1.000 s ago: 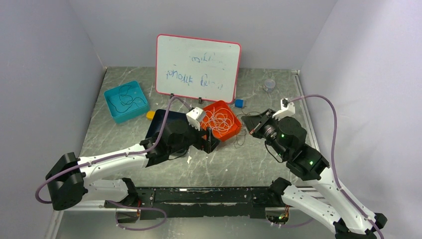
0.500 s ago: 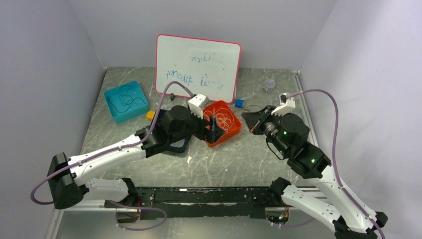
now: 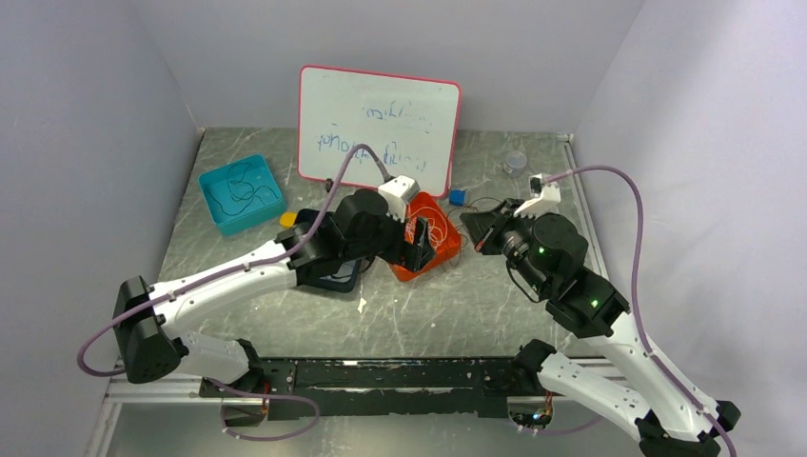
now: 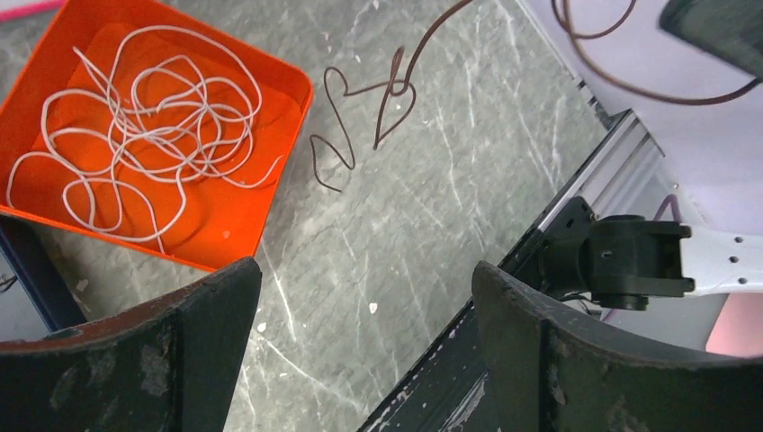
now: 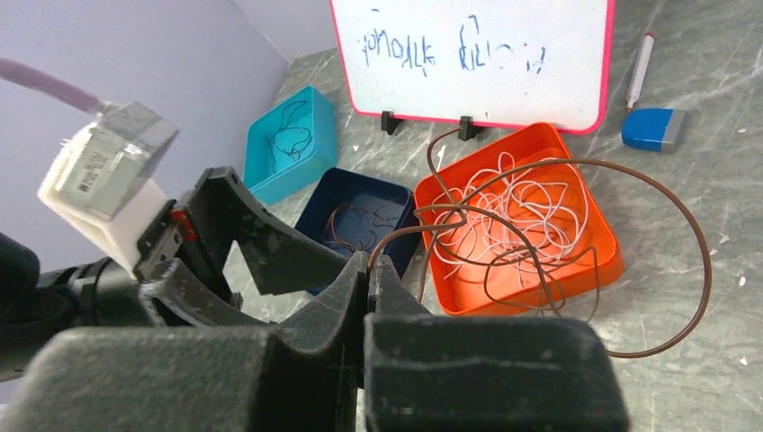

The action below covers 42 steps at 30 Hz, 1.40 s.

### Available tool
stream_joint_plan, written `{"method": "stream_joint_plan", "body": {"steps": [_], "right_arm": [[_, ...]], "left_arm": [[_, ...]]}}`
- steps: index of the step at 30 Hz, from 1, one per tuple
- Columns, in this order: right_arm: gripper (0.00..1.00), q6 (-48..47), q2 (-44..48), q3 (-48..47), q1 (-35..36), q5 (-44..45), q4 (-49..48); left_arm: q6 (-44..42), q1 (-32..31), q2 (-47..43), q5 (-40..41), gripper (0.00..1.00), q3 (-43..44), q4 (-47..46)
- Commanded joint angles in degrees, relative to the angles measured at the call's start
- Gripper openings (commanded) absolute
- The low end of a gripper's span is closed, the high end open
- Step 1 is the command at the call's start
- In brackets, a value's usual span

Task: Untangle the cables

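A white cable (image 4: 144,99) lies coiled in the orange tray (image 4: 270,193), which also shows in the top view (image 3: 447,249). My right gripper (image 5: 369,261) is shut on a thin brown cable (image 5: 594,163). It holds one end up, to the right of the tray (image 3: 473,231). The cable's loops hang over the tray's near right corner and onto the table (image 4: 400,85). My left gripper (image 4: 367,279) is open and empty, raised over the tray's near edge (image 3: 419,243). A black cable lies in the teal tray (image 5: 315,117). Another brown cable lies in the navy tray (image 5: 360,193).
A whiteboard (image 3: 376,129) stands at the back behind the trays. A blue eraser (image 5: 652,129) and a marker (image 5: 637,63) lie beside it. A small grey cup (image 3: 515,161) is at the back right. The teal tray (image 3: 214,211) sits at the left. Walls close both sides.
My left arm has risen slightly by the orange tray. My right gripper has moved slightly back with the brown cable.
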<state>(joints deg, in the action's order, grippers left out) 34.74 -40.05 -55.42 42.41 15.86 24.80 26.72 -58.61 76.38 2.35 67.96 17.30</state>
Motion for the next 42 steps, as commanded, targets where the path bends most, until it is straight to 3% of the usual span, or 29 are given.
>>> {"method": "stream_joint_plan", "body": {"steps": [1,9,14,21,27,34,42], "right_arm": [[0.00,-0.8,0.2,-0.5,-0.3,0.2,-1.4],[0.00,-0.5,1.3,-0.1,-0.3,1.9,-2.3],[0.00,-0.6,2.3,0.9,-0.3,1.4,-4.3],[0.00,-5.3,5.0,3.3,-0.3,-6.8,-12.7],[0.00,-7.5,5.7,3.7,-0.3,-11.0,-15.3],[0.00,-8.4,5.1,3.5,-0.2,-12.3,-15.8],[0.00,-15.8,2.1,-1.4,-0.3,-20.4,-16.5]], "left_arm": [[-0.6,-0.4,-1.8,0.6,0.91,2.4,1.1],[-0.6,1.9,-14.9,0.6,0.91,3.4,-5.7],[-0.6,8.8,-21.7,0.6,0.91,1.9,-10.1],[-0.6,18.9,-25.6,0.6,0.91,0.9,-16.5],[-0.6,19.9,-23.7,0.6,0.91,2.2,-23.9],[-0.6,19.9,-24.0,0.6,0.91,1.7,-23.0],[-0.6,19.9,-26.1,0.6,0.91,1.8,-10.4]]}}
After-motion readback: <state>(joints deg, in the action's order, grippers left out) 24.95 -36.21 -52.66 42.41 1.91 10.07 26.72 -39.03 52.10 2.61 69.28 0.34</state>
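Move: The brown cable, pinched in the right hand, bunches and hangs about 5 cm ahead and 9 cm right of the open left hand, roughly at its height; from the left hand the orange box is some 20 cm ahead, 1 cm left, the dark box 16 cm ahead, 23 cm left, both about 23 cm below. From the right hand the dark box is some 15 cm ahead, 27 cm left, the orange box 19 cm ahead, 5 cm left, both 31 cm below. After barely a pause the open, empty left hand swings up about 24 cm and some 15 cm to the left, drifting a little forward late on, away from the hanging brown cable and the orange box, its fingers tipping up from a downward slant and turning counter-clockwise. The right hand keeps its shut grip on the brown cable and, starting later, lifts it about 5 cm while easing slightly back and left, its fingers tilting up and turning counter-clockwise some 15 degrees. ##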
